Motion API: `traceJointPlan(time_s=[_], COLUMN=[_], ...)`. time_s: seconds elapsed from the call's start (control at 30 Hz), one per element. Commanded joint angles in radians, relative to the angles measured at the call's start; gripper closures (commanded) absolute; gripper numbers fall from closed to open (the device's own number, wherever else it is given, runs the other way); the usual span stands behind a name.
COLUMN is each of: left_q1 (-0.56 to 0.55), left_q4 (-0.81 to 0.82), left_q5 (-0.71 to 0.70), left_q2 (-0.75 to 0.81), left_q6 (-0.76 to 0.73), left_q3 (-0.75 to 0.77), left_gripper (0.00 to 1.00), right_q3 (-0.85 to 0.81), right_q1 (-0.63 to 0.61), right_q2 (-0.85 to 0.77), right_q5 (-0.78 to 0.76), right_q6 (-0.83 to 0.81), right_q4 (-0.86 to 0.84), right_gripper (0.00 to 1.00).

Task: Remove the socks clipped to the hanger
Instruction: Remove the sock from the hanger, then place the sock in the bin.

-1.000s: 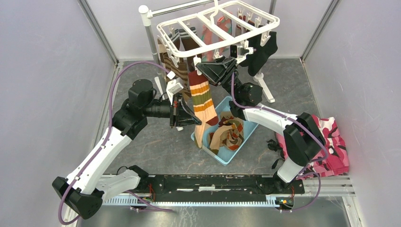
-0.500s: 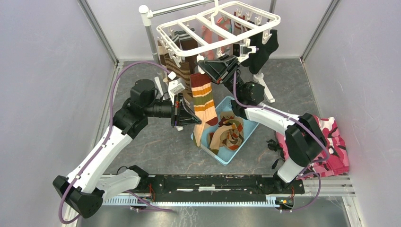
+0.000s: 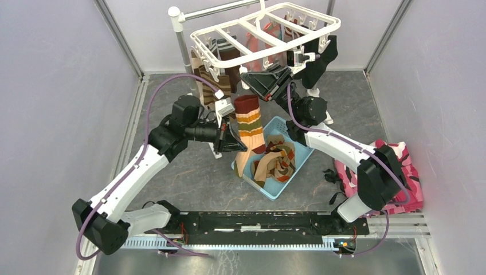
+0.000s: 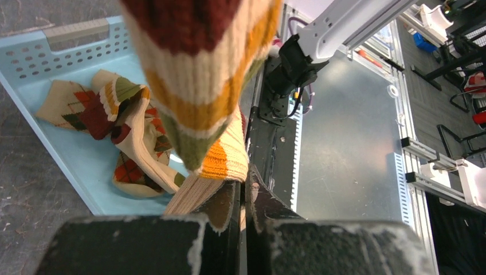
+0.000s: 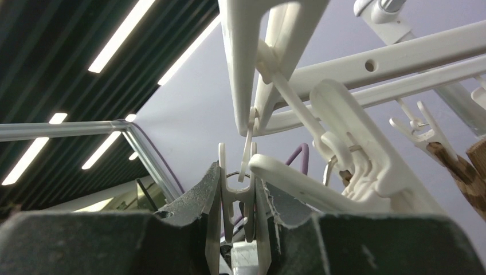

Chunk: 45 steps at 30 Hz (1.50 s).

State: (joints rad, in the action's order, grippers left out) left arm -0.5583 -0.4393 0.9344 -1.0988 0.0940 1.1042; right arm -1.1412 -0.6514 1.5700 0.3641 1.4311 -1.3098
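The white hanger [image 3: 252,55] hangs at the back with several socks clipped under it: brown striped ones [image 3: 209,80] on the left, a black one [image 3: 318,60] on the right. A brown-orange striped sock [image 3: 250,123] [image 4: 195,69] hangs free of the clips with its top edge loose below the frame. My left gripper [image 3: 239,143] [image 4: 245,192] is shut on its lower part, above the basket's left edge. My right gripper [image 3: 246,76] [image 5: 239,200] is raised under the hanger's front rim and shut on a white clip [image 5: 238,192], whose levers are pressed between the jaws.
A light blue basket [image 3: 293,173] [image 4: 74,28] under the hanger holds argyle socks [image 3: 278,163] [image 4: 132,166]. The grey pole stand [image 3: 183,40] rises at the back left. A pink camouflage cloth heap [image 3: 401,172] lies at the right, and enclosure walls stand on both sides.
The right gripper closed on the clip and the striped sock came off it. The left arm swung right and pulled the sock down, away from the hanger and toward the basket.
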Motion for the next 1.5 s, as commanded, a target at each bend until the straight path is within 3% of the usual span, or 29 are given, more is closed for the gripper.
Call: traceJointPlan(time_s=[0.0, 0.13, 0.4, 0.77, 0.8, 0.83, 0.9, 0.93, 1.13, 1.47], left_q1=[-0.029, -0.060, -0.130, -0.216, -0.230, -0.243, -0.257, -0.257, -0.252, -0.180], left_q4=[0.045, 0.180, 0.242, 0.255, 0.239, 0.214, 0.155, 0.130, -0.004, -0.073], left_q5=[-0.069, -0.172, -0.268, -0.285, -0.295, -0.306, -0.323, -0.323, -0.366, -0.346], left_q2=[-0.050, -0.095, -0.234, -0.344, -0.352, -0.360, -0.362, -0.349, -0.190, 0.178], left_q6=[-0.045, 0.009, -0.057, -0.109, -0.136, -0.163, -0.202, -0.221, -0.338, -0.297], left_q3=[-0.015, -0.050, -0.030, 0.063, 0.069, 0.075, 0.079, 0.071, -0.061, -0.257], left_gripper=[0.98, 0.98, 0.98, 0.96, 0.88, 0.64, 0.07, 0.01, 0.00, 0.00], right_q3=[-0.002, 0.003, 0.000, 0.037, 0.038, 0.041, 0.047, 0.050, 0.051, 0.039], right_q1=[0.005, 0.006, 0.008, 0.011, 0.012, 0.011, 0.010, 0.011, 0.012, 0.011], right_q2=[-0.065, -0.106, -0.183, -0.205, -0.205, -0.206, -0.208, -0.208, -0.208, -0.231], right_q5=[0.050, 0.059, 0.053, 0.056, 0.055, 0.057, 0.056, 0.056, 0.063, 0.076], right_q6=[-0.081, -0.162, -0.306, -0.302, -0.302, -0.303, -0.305, -0.305, -0.305, -0.336], right_q4=[0.099, 0.215, 0.424, 0.418, 0.418, 0.418, 0.420, 0.420, 0.423, 0.478], right_gripper=[1.00, 1.00, 1.00, 1.00, 1.00, 1.00, 1.00, 1.00, 1.00, 1.00])
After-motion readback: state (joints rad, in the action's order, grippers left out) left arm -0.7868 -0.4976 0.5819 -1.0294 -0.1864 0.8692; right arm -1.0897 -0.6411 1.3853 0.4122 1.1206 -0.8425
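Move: Below the left hand, which already pinches the striped sock by its lower part, the blue basket's middle lies about 5 cm ahead, 9 cm to the right and 24 cm down, with the pile of removed socks inside. The hanger clip is roughly 9 cm ahead of this hand, straight in line sideways and 18 cm above. From the right hand, already on that clip, the basket lies some 4 cm back, 9 cm right and 44 cm below. Lowering the loose striped sock, the left hand sinks about 9 cm while swinging right and somewhat forward over the basket, opens wide there, then draws back and left, away from the basket, still slightly lower; its fingers tip down some 20 degrees overall. The right hand keeps its pinch on the clip, easing down about 4 cm as its raised fingers tip lower. ##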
